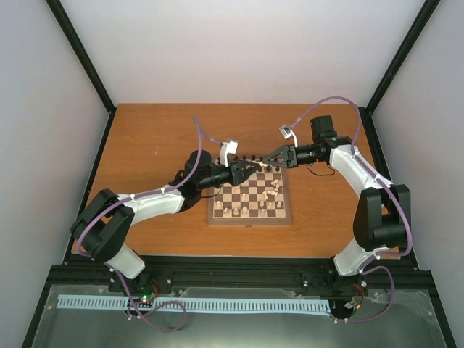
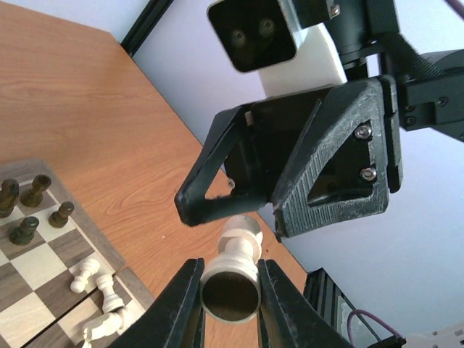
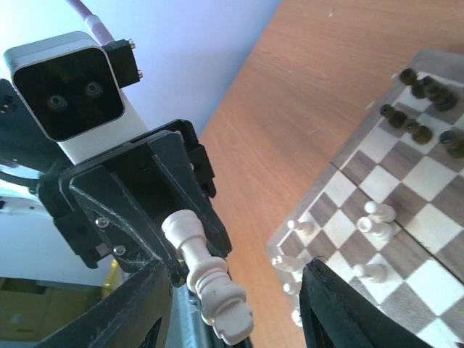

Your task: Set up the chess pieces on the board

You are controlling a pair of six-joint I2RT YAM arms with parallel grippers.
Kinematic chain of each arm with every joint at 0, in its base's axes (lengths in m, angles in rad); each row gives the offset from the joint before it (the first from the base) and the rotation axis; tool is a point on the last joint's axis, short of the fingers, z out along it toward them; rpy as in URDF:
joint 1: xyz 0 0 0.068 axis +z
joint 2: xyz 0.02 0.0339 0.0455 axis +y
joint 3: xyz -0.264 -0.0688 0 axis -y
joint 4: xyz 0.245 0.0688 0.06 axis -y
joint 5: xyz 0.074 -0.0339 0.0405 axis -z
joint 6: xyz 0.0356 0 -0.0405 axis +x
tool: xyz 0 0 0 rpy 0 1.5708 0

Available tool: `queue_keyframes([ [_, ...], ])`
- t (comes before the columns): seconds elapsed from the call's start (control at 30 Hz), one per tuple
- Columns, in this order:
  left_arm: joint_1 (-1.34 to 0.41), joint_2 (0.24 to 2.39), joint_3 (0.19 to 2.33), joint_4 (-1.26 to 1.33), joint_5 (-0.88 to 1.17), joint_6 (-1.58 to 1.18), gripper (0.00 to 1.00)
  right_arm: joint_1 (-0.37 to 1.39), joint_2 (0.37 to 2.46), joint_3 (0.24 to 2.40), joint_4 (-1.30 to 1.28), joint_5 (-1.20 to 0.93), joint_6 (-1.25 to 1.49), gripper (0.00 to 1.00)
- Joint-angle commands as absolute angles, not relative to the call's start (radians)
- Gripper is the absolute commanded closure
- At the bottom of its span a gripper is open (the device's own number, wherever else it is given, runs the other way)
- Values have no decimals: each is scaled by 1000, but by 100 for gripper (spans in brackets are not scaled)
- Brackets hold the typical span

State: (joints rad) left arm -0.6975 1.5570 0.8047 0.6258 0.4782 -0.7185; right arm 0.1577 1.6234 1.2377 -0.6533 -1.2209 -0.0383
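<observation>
A cream chess piece (image 2: 232, 279) hangs in the air, my left gripper (image 2: 230, 274) shut on its round base. Its crowned end (image 3: 230, 319) points between the fingers of my right gripper (image 3: 239, 308), which stands open and apart from it on both sides. Both grippers meet tip to tip over the far edge of the board (image 1: 250, 221), left gripper (image 1: 254, 169) facing right gripper (image 1: 270, 162). Dark pieces (image 3: 420, 87) stand in rows along the far side of the board (image 3: 435, 185). Cream pieces (image 1: 272, 192) are scattered on it, some standing (image 3: 377, 217), some lying (image 2: 101, 326).
The board lies on an orange-brown wooden table (image 1: 159, 145) enclosed by pale walls and black frame posts (image 1: 80, 54). Purple cables (image 1: 341, 101) loop off both arms. Bare tabletop lies to the left, right and behind the board.
</observation>
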Motion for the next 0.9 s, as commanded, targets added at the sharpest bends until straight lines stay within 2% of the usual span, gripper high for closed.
queue_keyframes([
  [0.0, -707, 1555, 812, 718, 451, -738, 84, 159, 1640, 1244, -636, -1356, 9, 50],
  [0.27, -709, 1585, 823, 744, 450, -757, 83, 161, 1666, 1230, -670, -1455, -16, 55],
  [0.87, -712, 1609, 826, 743, 463, -760, 80, 161, 1736, 1302, -823, -1504, -172, 89],
])
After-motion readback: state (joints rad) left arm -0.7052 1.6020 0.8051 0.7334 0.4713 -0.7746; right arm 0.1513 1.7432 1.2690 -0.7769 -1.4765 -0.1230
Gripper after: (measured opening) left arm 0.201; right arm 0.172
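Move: The white piece is already clamped by its base in the left fingers, its head end pointing at the right gripper; its middle lies about 2 cm back and 2 cm left of the right hand, at the same height. From the left hand, the open right gripper it is offered to lies roughly 4 cm right and 2 cm ahead, level. Below the right hand by some 20 cm, the toppled white pieces lie about 1 cm ahead and 2 cm right; the dark pieces stand around 11 cm ahead and 5 cm left. Hold the white piece almost still with the left gripper, base end firmly kept between its fingers. Bring the half-open right gripper about 1 cm back, slightly left towards the piece, rising a little and sinking again, while turning the wrist some 15 degrees so its fingertips lift towards level; then close its fingers to pinch the piece's head end. ##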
